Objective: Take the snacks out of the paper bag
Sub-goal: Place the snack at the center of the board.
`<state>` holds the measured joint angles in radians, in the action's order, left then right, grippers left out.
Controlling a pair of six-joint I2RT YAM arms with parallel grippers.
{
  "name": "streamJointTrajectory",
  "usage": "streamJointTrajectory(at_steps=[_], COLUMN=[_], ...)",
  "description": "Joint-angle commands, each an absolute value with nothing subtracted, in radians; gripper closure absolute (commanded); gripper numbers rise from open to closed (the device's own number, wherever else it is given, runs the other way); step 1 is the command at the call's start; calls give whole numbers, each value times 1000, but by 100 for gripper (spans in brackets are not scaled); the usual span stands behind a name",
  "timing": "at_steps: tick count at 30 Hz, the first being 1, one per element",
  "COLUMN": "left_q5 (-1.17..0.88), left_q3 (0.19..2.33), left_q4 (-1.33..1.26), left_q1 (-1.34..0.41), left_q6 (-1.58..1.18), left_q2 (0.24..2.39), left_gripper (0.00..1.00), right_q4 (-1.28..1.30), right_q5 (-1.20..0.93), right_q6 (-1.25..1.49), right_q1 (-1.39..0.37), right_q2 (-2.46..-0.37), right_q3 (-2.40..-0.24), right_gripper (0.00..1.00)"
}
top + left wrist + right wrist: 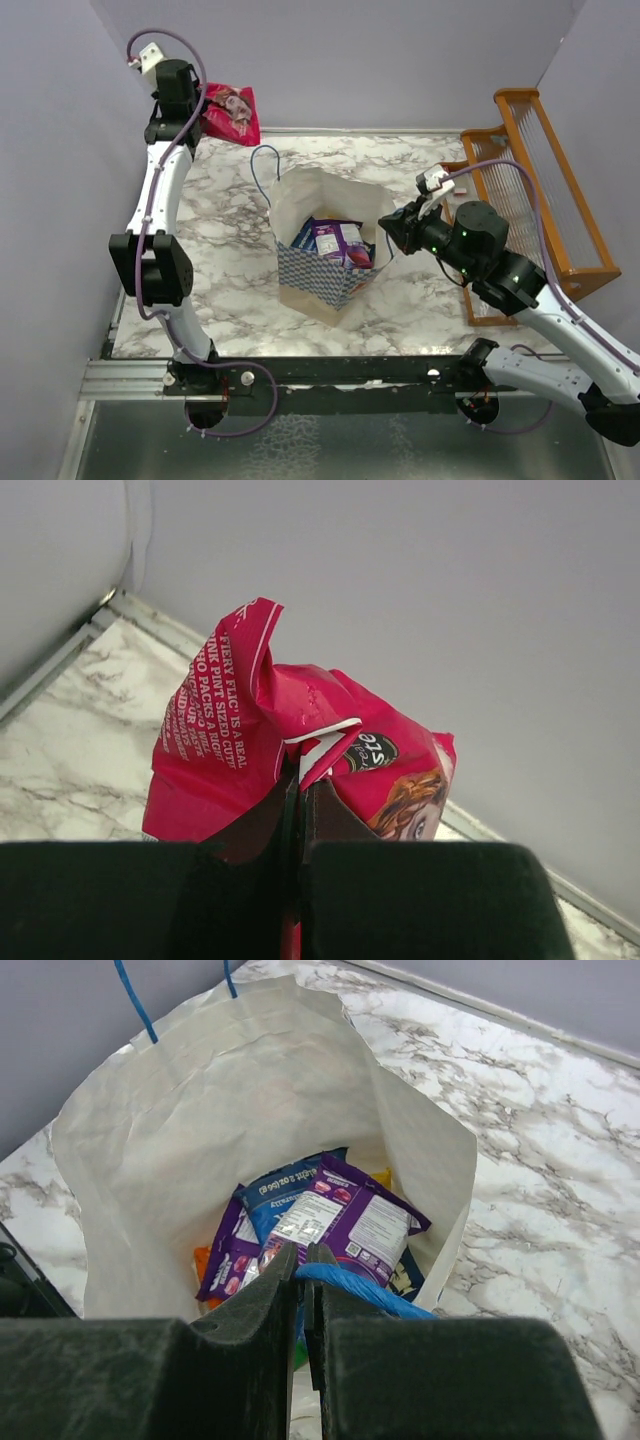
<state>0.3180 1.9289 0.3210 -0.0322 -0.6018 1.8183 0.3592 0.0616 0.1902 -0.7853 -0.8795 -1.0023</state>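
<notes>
The cream paper bag [300,190] with a blue-white checkered side stands open mid-table. Inside it lie a purple packet [365,1222], a dark blue packet [283,1190], another purple pack [228,1260] and bits of orange and yellow packs. My right gripper [392,228] is at the bag's right rim, shut on the bag's near blue cord handle [365,1293]. My left gripper [190,108] is at the far left corner by the wall, shut on the top edge of the large pink-red snack bag [260,740], which also shows in the top view [232,112].
An orange wooden rack [545,180] stands at the right edge, just behind my right arm. The bag's other blue handle [262,168] sticks up at its far side. Grey walls close the back and left. The marble tabletop [220,230] lies around the bag.
</notes>
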Motion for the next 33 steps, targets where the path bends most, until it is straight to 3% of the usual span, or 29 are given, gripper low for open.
streamJointTrajectory(at_steps=[1,16,26,28,31,33], left_q5=[134,-114,-183,-191,-186,-179], left_q3=[1853,1611,1564,1573,1545,1502], left_q4=[133,-90,1,58,97,100], left_q1=[64,216,236,239,239,236], left_q6=[-686,-713,-650,-633,-637,-674], left_q2=[1846,2000,2096,2101,2056,2003], left_gripper=[100,100,100,89,61,52], right_q4=[433,483,549,561,580,594], right_q5=[20,120,196,199,222,252], right_q6=[101,155,240,245,250,241], right_q1=[-785,-785,-785,-785,-785,-785], right_q2=[-898,-903,-895,-895,-891,-889], right_q3=[-1083,-1153,-1200,-1215,-1244,-1266], right_gripper=[94,93,91,92,92,93])
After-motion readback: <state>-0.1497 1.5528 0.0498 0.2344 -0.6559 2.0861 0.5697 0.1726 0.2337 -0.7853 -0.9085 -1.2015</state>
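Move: The red snack, still pinched in the left fingers, is bound for bare marble in the table's far-left part, roughly 31 cm below that hand, 4 cm ahead and 1 cm to its right. From the left hand, the paper bag stands about 31 cm back and 27 cm right, its loose blue handle about 12 back and 14 right. From the right hand, that spot is some 37 cm ahead and 39 left; the bag is 2 ahead, 11 left. The red snack is lowered some 26 cm to the marble by the left hand, swinging about 7 cm left early on and then sinking nearly straight, fingers tipping about 20 degrees further down; near the bottom they open and the pinch ends. The right hand keeps its hold on the bag's other blue handle, drawing it up about 3 cm and slightly right. ##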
